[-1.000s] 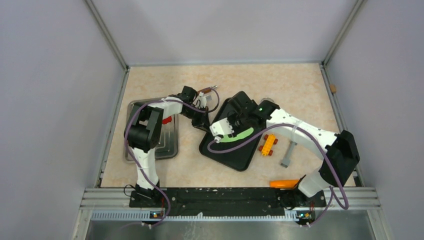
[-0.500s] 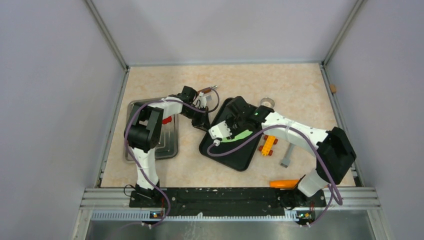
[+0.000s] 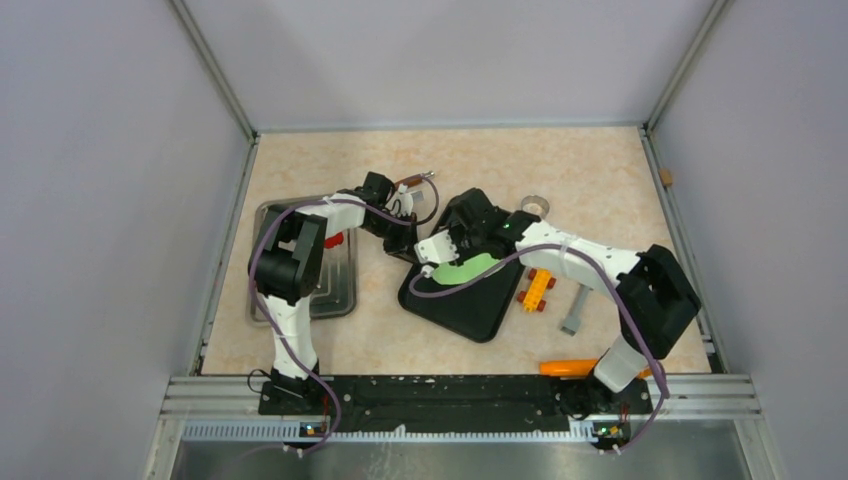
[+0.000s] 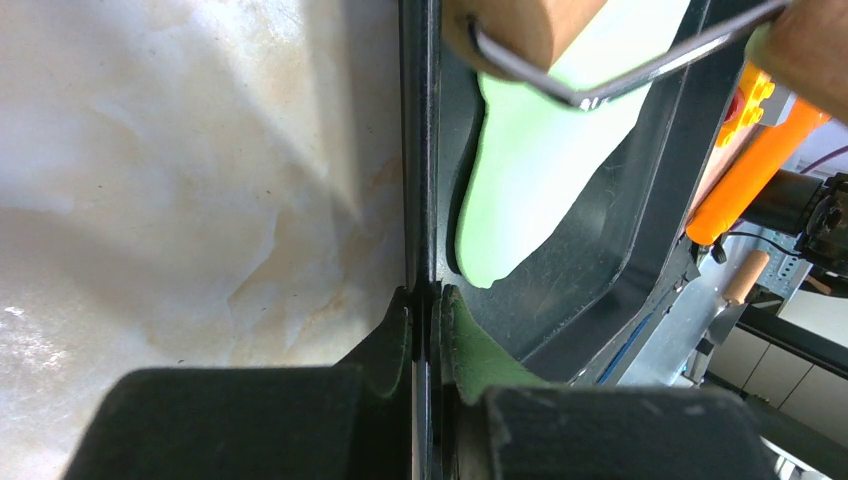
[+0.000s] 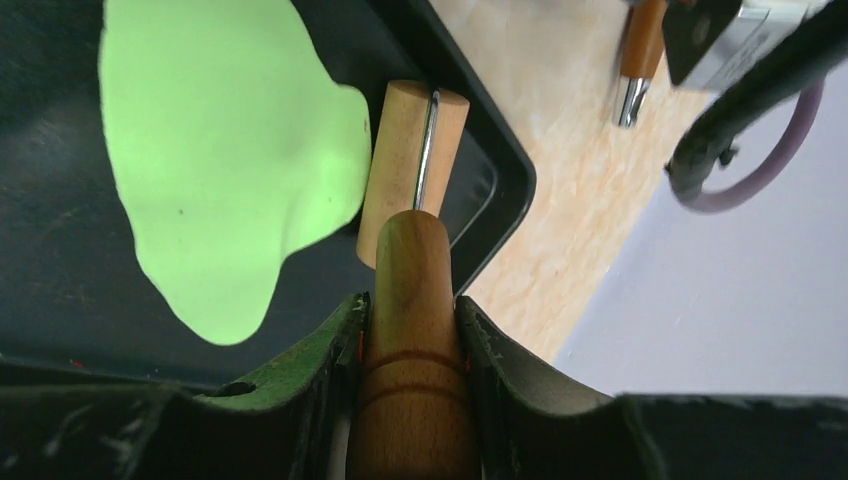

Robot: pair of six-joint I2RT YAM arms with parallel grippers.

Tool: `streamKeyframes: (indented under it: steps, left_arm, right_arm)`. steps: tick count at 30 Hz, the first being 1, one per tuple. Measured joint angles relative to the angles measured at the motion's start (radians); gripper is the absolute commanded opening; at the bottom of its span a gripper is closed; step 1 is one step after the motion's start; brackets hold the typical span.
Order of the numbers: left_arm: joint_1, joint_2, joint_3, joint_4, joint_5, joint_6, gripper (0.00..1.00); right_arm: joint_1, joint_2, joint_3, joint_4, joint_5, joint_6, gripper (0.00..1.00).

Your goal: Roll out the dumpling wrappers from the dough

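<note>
The dough (image 5: 220, 160) is a flattened lime-green blob lying in the black tray (image 3: 470, 305). It also shows in the top view (image 3: 466, 268) and the left wrist view (image 4: 540, 180). My right gripper (image 5: 412, 310) is shut on the wooden handle of a small roller. The roller's drum (image 5: 400, 165) rests at the dough's edge, near the tray's far-left rim. My left gripper (image 4: 425, 300) is shut on the tray's left rim (image 4: 420, 150). No dumpling wrappers are in view.
A metal tray (image 3: 340, 295) with a red piece (image 3: 333, 239) sits at the left. A metal ring cutter (image 3: 535, 206) lies behind the black tray. Yellow bricks (image 3: 537, 289), a grey tool (image 3: 577, 310) and an orange tool (image 3: 568, 367) lie to its right.
My right arm has moved the roller down and towards the far side of the tray, and more of the dough now shows behind it. The left arm has stayed still.
</note>
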Motion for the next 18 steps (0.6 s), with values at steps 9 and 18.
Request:
streamKeyframes:
  steps: [9, 18]
  left_arm:
    - [0.000, 0.000, 0.000, 0.000, 0.000, 0.000, 0.00]
    - [0.000, 0.001, 0.000, 0.000, 0.000, 0.000, 0.00]
  right_arm:
    - [-0.026, -0.014, 0.142, -0.081, 0.061, 0.059, 0.00]
    - [-0.015, -0.203, 0.075, -0.170, 0.035, 0.129, 0.00]
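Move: The dough sheet the right hand is rolling lies about 3 cm back from that hand, straight across from it left to right, and some 10 cm below. The held wooden roller hangs roughly 4 cm ahead, 4 cm left and 8 cm down, at the dough's far edge. The toy car sits about 7 cm back and 13 cm right, on the table. From the left hand, pinching the tray rim, the dough is about 9 cm right, 1 cm back and slightly lower. The roller comes free at the far edge of the dough: the right hand runs on forward about 2 cm, rises steeply some 9 cm, then swings back about 3 cm and a little to the right, tilting and turning slightly clockwise, about 10 degrees. Its fingers keep their grip on the handle, while the left hand holds the tray rim still. ##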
